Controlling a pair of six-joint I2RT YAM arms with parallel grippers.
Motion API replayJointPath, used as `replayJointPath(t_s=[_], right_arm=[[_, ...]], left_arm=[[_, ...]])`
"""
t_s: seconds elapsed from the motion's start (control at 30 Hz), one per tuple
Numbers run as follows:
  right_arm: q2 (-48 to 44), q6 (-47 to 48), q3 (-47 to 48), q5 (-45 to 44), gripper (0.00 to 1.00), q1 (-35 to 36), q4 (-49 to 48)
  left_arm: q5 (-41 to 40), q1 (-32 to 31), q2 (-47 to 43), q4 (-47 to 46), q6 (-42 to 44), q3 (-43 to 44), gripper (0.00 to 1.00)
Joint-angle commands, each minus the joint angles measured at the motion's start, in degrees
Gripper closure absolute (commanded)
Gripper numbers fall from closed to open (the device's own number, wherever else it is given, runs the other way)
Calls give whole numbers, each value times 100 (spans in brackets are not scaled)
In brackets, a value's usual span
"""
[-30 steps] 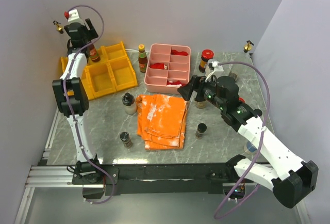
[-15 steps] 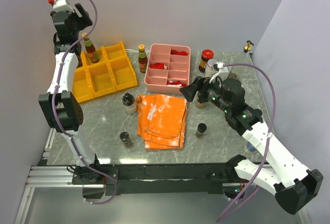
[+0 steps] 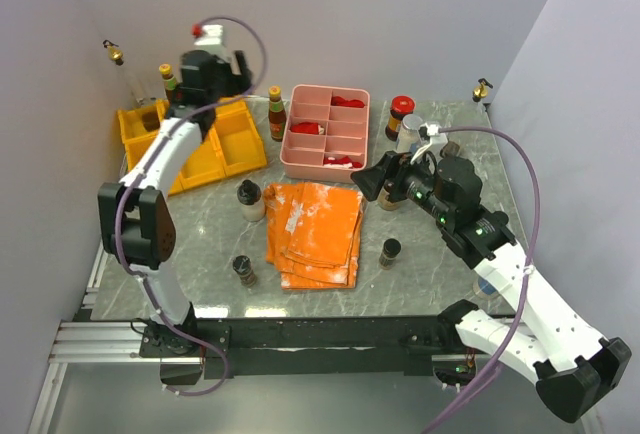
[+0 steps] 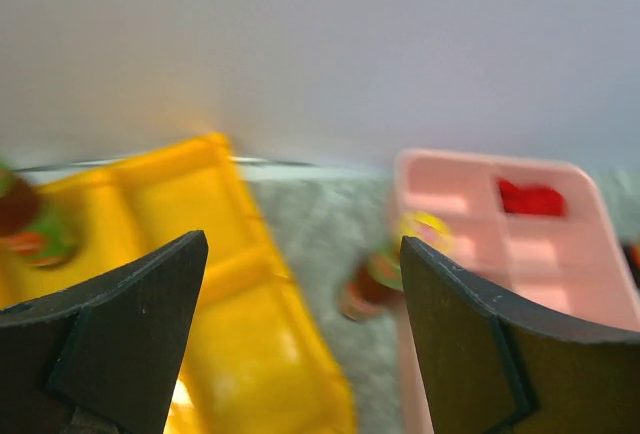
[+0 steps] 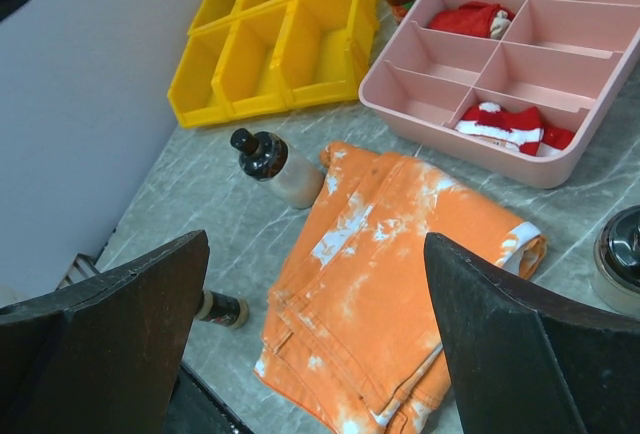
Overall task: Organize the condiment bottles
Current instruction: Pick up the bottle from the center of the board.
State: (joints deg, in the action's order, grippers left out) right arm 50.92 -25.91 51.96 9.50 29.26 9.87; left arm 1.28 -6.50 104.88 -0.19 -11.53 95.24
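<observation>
My left gripper [image 3: 222, 79] hangs open and empty over the back of the yellow bin [image 3: 235, 149]; its view is blurred. A yellow-capped sauce bottle [image 3: 168, 82] stands in the bin's back-left part. Another yellow-capped bottle [image 3: 276, 114] [image 4: 385, 276] stands between bin and pink tray. My right gripper [image 3: 372, 180] [image 5: 315, 244] is open over the orange cloth [image 5: 400, 254], holding nothing. A black-capped clear bottle [image 3: 250, 199] [image 5: 275, 169] stands left of the cloth. Small dark jars [image 3: 244, 270] [image 3: 389, 252] sit nearer the front. A red-capped jar [image 3: 399, 117] stands beyond the tray.
The pink divided tray [image 3: 300, 159] [image 5: 470, 134] holds red pieces. The orange folded cloth [image 3: 315, 229] covers the table's middle. Another jar [image 5: 620, 254] sits just right of my right gripper. Walls close in at the left and back.
My left arm rose off the bottle in the yellow bin and swung right, along the back. The bottle stays in the bin. My right gripper shifted only slightly.
</observation>
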Motion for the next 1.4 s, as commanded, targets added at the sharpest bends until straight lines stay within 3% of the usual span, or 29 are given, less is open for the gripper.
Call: replayJointPath(t_s=[0.0,0.47,0.83,1.03,1.2,1.3,1.33,1.37], right_arm=[[-152,16,-90,17,5,19,-231],[-135,51,-187,-79,5,19,-284],[-126,69,-178,-115,5,10,-293],[-152,77,-134,-106,5,19,-257],[-231,69,-90,-106,5,10,-275],[-240,86,-99,-158,5,19,-257],[-231,78,-108,-159,5,10,-266],[-214,77,-108,-159,5,19,-266]], left_arm=[[-304,-579,-372,-508,283,-260,17],[-31,-1072,770,-570,467,328,21],[-268,-1169,1332,-711,467,574,23],[-356,-1178,1842,-465,432,1128,28],[-339,-1187,2010,-605,388,1234,40],[-383,-1187,2001,-737,379,1181,59],[-409,-1195,1958,-755,371,1172,73],[-427,-1195,1931,-772,371,1163,79]])
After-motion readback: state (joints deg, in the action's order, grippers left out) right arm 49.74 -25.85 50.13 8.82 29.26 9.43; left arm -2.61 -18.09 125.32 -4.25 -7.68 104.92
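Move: The yellow-capped bottle stands about 12 cm to the left hand's right and 5 cm farther out, its middle some 18 cm below. The pink box's middle is roughly 11 cm right of that bottle, nearly level with it; the yellow tray's is about 7 cm left of the hand and 2 cm ahead. From the right hand, the yellow-capped bottle lies some 33 cm ahead, 20 cm left and 18 cm below. The left hand swings about 12 cm right, sinks as far, edges forward and closes around the yellow-capped bottle's neck. ##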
